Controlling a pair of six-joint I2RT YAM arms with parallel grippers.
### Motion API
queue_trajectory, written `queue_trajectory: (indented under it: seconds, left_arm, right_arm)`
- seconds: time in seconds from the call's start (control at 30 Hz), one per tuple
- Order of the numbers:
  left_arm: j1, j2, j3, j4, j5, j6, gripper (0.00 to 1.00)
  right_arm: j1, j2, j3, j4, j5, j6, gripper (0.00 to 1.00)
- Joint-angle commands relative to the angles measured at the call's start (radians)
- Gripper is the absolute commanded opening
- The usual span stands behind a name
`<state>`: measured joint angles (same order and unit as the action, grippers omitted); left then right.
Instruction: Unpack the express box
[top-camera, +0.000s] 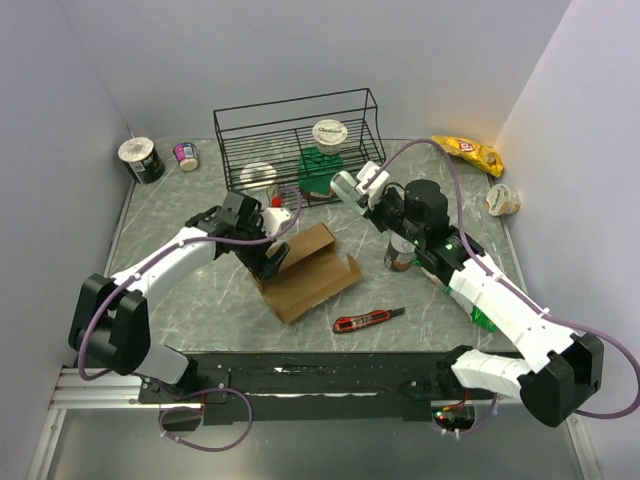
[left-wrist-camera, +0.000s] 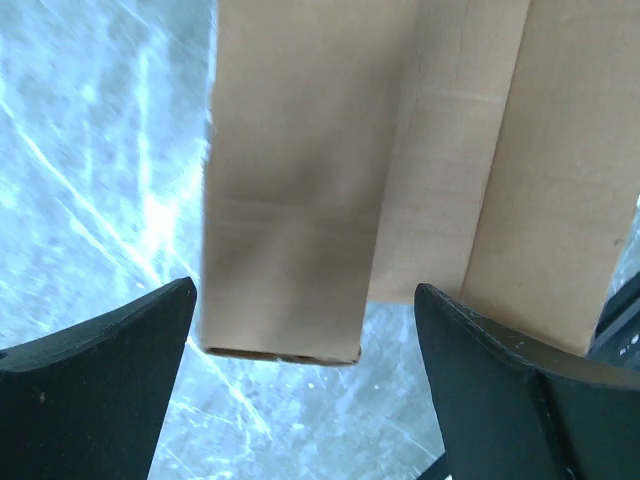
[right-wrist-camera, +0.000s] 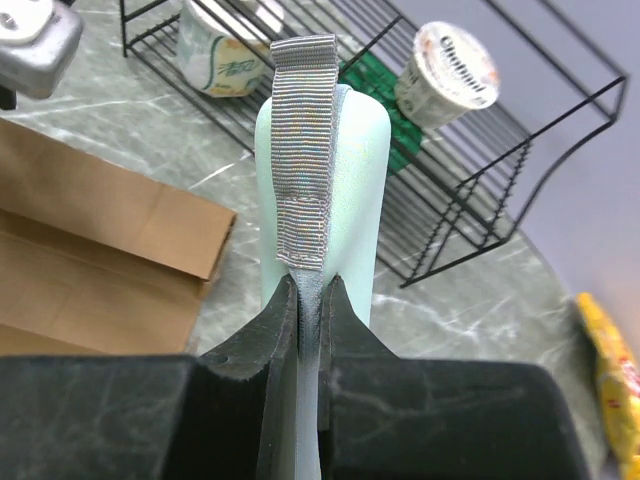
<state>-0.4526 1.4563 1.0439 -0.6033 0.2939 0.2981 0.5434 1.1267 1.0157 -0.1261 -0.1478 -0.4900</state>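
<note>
The express box (top-camera: 310, 270) lies open in the middle of the table, one of its brown flaps standing up. My left gripper (top-camera: 272, 255) hovers at the box's left end. In the left wrist view its jaws (left-wrist-camera: 305, 290) stand wide open, and a brown cardboard flap (left-wrist-camera: 290, 200) hangs between them, touching neither finger. My right gripper (top-camera: 352, 186) is raised near the wire rack. It is shut on the grey woven strap (right-wrist-camera: 305, 150) of a pale green pouch-like item (right-wrist-camera: 350, 160), pinching the strap between its fingertips (right-wrist-camera: 312, 290).
A black wire rack (top-camera: 300, 120) at the back holds a yoghurt cup (top-camera: 329, 133) and a green packet (top-camera: 320, 182). A red utility knife (top-camera: 365, 320) lies in front of the box. A dark can (top-camera: 400, 255), a yellow snack bag (top-camera: 468, 150) and cups (top-camera: 142, 158) stand around.
</note>
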Motion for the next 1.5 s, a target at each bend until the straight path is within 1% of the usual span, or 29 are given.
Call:
queue_trajectory:
  seconds: [0.0, 0.13, 0.17, 0.23, 0.27, 0.3, 0.43, 0.53, 0.57, 0.6, 0.63, 0.7, 0.8, 0.87, 0.93, 0.97, 1.0, 1.07, 1.1, 1.13, 1.17, 1.2, 1.23, 1.27, 1.33, 1.37, 1.4, 1.43, 1.47]
  left_arm:
    - [-0.003, -0.037, -0.033, -0.003, 0.01, 0.007, 0.96]
    - [0.002, -0.111, -0.015, -0.015, 0.065, 0.026, 0.96]
    - [0.002, -0.146, -0.012, -0.015, 0.073, 0.03, 0.96]
    - [0.003, -0.172, -0.004, -0.021, 0.074, 0.018, 0.97]
    - [0.003, -0.189, -0.005, -0.026, 0.076, 0.013, 0.97]
    - [0.005, -0.198, -0.007, -0.023, 0.053, 0.006, 0.96]
    - [0.02, -0.223, -0.03, -0.016, -0.018, -0.034, 0.96]
    - [0.049, -0.238, -0.051, -0.01, -0.009, -0.056, 0.96]
    - [0.057, -0.243, -0.057, -0.01, -0.004, -0.059, 0.97]
    - [0.071, -0.24, -0.059, -0.007, 0.004, -0.065, 0.96]
    - [0.08, -0.241, -0.061, -0.004, 0.008, -0.077, 0.97]
    - [0.097, -0.235, -0.056, -0.004, 0.014, -0.083, 0.96]
    - [0.104, -0.228, -0.036, -0.003, -0.005, -0.08, 0.96]
    - [0.109, -0.209, -0.009, -0.006, -0.012, -0.077, 0.97]
    - [0.117, -0.194, 0.014, -0.009, -0.022, -0.08, 0.96]
    - [0.12, -0.177, 0.045, -0.009, -0.028, -0.083, 0.97]
    - [0.127, -0.169, 0.06, -0.009, -0.051, -0.085, 0.96]
    - [0.144, -0.151, 0.109, 0.0, -0.064, -0.096, 0.96]
    - [0.17, -0.146, 0.125, 0.005, -0.064, -0.103, 0.96]
    - [0.19, -0.139, 0.143, 0.011, -0.055, -0.125, 0.97]
    - [0.209, -0.126, 0.18, 0.02, -0.047, -0.141, 0.96]
    - [0.248, -0.114, 0.203, 0.023, -0.039, -0.157, 0.96]
    - [0.267, -0.103, 0.228, 0.025, -0.021, -0.195, 0.96]
    - [0.3, -0.076, 0.284, 0.02, -0.013, -0.214, 0.96]
    - [0.328, -0.028, 0.35, 0.007, -0.009, -0.267, 0.96]
    - [0.341, -0.011, 0.423, 0.004, -0.006, -0.283, 0.96]
    - [0.363, 0.004, 0.461, -0.004, -0.001, -0.29, 0.96]
    - [0.373, 0.037, 0.5, -0.006, 0.005, -0.336, 0.97]
    - [0.391, 0.056, 0.586, -0.012, 0.011, -0.346, 0.97]
  right_arm:
    - [0.001, 0.027, 0.046, 0.12, 0.023, 0.057, 0.0]
    - [-0.008, 0.099, 0.089, 0.114, 0.073, 0.091, 0.0]
    - [-0.008, 0.134, 0.105, 0.109, 0.118, 0.096, 0.0]
    - [-0.014, 0.175, 0.121, 0.089, 0.148, 0.12, 0.0]
    - [-0.022, 0.215, 0.13, 0.083, 0.198, 0.132, 0.0]
    - [-0.032, 0.235, 0.136, 0.065, 0.211, 0.148, 0.0]
    - [-0.095, 0.341, 0.194, -0.016, 0.228, 0.264, 0.0]
    - [-0.126, 0.395, 0.207, -0.059, 0.189, 0.332, 0.0]
    - [-0.134, 0.415, 0.21, -0.075, 0.156, 0.343, 0.07]
    - [-0.138, 0.424, 0.215, -0.087, 0.125, 0.352, 0.34]
    - [-0.143, 0.43, 0.218, -0.099, 0.056, 0.361, 0.46]
    - [-0.146, 0.436, 0.247, -0.136, 0.018, 0.355, 0.64]
    - [-0.149, 0.413, 0.294, -0.147, 0.002, 0.332, 0.73]
    - [-0.155, 0.392, 0.345, -0.173, 0.008, 0.321, 0.77]
    - [-0.181, 0.386, 0.394, -0.257, -0.001, 0.335, 0.79]
    - [-0.189, 0.389, 0.453, -0.294, 0.051, 0.355, 0.8]
    - [-0.192, 0.395, 0.486, -0.396, 0.091, 0.372, 0.8]
    - [-0.192, 0.413, 0.568, -0.49, 0.201, 0.421, 0.82]
    - [-0.192, 0.418, 0.589, -0.541, 0.299, 0.435, 0.85]
    - [-0.195, 0.423, 0.607, -0.605, 0.339, 0.444, 0.87]
    - [-0.2, 0.423, 0.624, -0.634, 0.373, 0.449, 0.88]
    - [-0.201, 0.418, 0.624, -0.653, 0.43, 0.45, 0.9]
    - [-0.213, 0.409, 0.615, -0.659, 0.45, 0.452, 0.91]
    - [-0.224, 0.372, 0.583, -0.652, 0.468, 0.452, 0.91]
    - [-0.265, 0.328, 0.558, -0.623, 0.467, 0.444, 0.95]
    - [-0.281, 0.294, 0.561, -0.619, 0.47, 0.442, 0.97]
    - [-0.292, 0.283, 0.573, -0.619, 0.475, 0.447, 0.97]
    - [-0.304, 0.275, 0.592, -0.618, 0.491, 0.446, 0.98]
    - [-0.319, 0.265, 0.631, -0.601, 0.508, 0.442, 0.98]
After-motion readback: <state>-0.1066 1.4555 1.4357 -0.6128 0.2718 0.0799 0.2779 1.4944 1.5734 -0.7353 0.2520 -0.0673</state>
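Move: The right gripper already pinches the mint green case by its strap end. The bare table spot for the case lies about 12 cm ahead of the right hand, roughly level sideways, some 26 cm below. On that low level, the can is about 5 cm ahead and 12 cm right; the opened box is level fore-and-aft, 11 cm left. The rack's middle is 25 cm ahead, 13 cm left. From the open left hand, the spot lies 17 cm ahead, 18 cm right. Lower the right gripper with the green case forward and down, about 8 cm out and 13 cm down, between box and can, tipping the fingers some 30 degrees downward. Open wide to let go, then rise and swing right, away from the case, turning clockwise. With the left gripper still open, lift away from the box, then sweep up, forward and left. ##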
